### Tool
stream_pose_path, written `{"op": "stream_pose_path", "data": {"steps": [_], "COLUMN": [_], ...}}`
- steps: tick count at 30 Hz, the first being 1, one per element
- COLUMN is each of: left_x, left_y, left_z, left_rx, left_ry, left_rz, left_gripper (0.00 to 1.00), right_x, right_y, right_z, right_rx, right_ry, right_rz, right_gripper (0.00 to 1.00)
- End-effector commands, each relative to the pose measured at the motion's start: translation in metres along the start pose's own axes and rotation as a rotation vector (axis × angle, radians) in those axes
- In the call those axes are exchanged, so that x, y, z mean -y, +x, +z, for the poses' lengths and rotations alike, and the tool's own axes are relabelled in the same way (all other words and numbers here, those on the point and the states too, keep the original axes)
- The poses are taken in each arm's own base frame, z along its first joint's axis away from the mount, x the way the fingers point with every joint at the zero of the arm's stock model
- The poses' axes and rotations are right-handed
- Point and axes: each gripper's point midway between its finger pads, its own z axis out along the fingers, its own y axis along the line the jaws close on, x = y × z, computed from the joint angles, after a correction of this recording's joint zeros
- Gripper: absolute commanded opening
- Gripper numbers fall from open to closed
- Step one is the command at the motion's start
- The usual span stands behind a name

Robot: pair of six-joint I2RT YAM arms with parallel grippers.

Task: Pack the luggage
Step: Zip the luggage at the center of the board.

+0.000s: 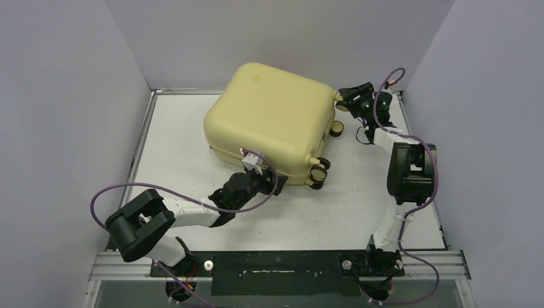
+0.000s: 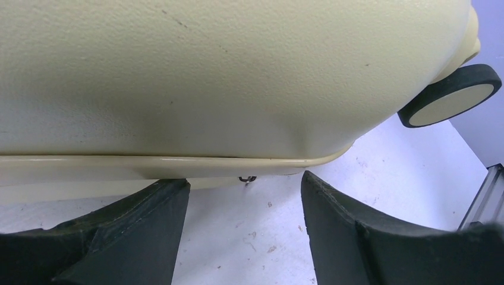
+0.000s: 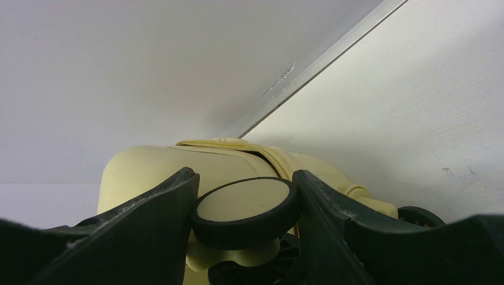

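The pale yellow luggage lies closed and flat toward the back of the white table, its wheels on the right side. My left gripper is open at the case's near edge. In the left wrist view its fingers straddle bare table just below the shell's seam, where a small dark zipper pull hangs. My right gripper is at the back right corner. In the right wrist view it is shut on a black-and-cream wheel of the luggage.
Four more wheels stick out on the case's right side, one showing in the left wrist view. Grey walls enclose the table on three sides, with a metal rail along the near edge.
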Motion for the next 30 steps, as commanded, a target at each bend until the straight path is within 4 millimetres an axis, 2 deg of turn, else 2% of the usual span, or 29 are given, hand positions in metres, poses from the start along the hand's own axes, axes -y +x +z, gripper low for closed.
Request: {"op": "stream_pose_path", "data": {"steps": [1, 10, 13, 17, 30], "left_x": [0.019, 0.016, 0.018, 0.022, 0.027], "left_y": [-0.013, -0.01, -0.01, -0.016, -0.025], "left_z": [0.016, 0.022, 0.024, 0.024, 0.024], "left_rx": [0.006, 0.001, 0.001, 0.017, 0.044], "left_ry": [0.058, 0.046, 0.054, 0.064, 0.08], "left_rz": [-0.04, -0.028, -0.028, -0.029, -0.024], "left_gripper": [0.65, 0.52, 0.51, 0.49, 0.29], "right_x": [-0.041, -0.041, -0.041, -0.04, -0.04], "right_y": [0.028, 0.028, 0.027, 0.029, 0.03], "right_z": [-0.01, -0.009, -0.009, -0.008, -0.009], "right_rx": [-0.101, -0.101, -0.099, -0.103, -0.104], "right_ry": [-0.132, -0.131, -0.133, -0.129, -0.131], "right_rz": [-0.019, -0.017, -0.017, -0.014, -0.012], "right_gripper": [0.0, 0.0, 0.0, 0.0, 0.0]}}
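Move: From the left hand, the zipper pull hangs under the luggage's seam about 3 cm to the right, 1 cm ahead and 3 cm lower. The near caster wheel stands some 12 cm to the hand's right, 3 cm ahead and about 4 cm higher; the luggage's middle is roughly 20 cm ahead and 3 cm left, about level in height. From the right hand, the pull lies about 27 cm back, 18 cm left and 10 cm lower. The left hand sinks about 2.5 cm below the seam while sliding 1.5 cm to the right, rises back a mere half centimetre at the end, and tips its fingers down some 5 degrees to bring the zipper pull between the tips. The fingers close from about two-thirds open to about one-third, narrowing around the pull without shutting on it, while the right hand stays put and keeps its hold on the luggage's far caster wheel. ##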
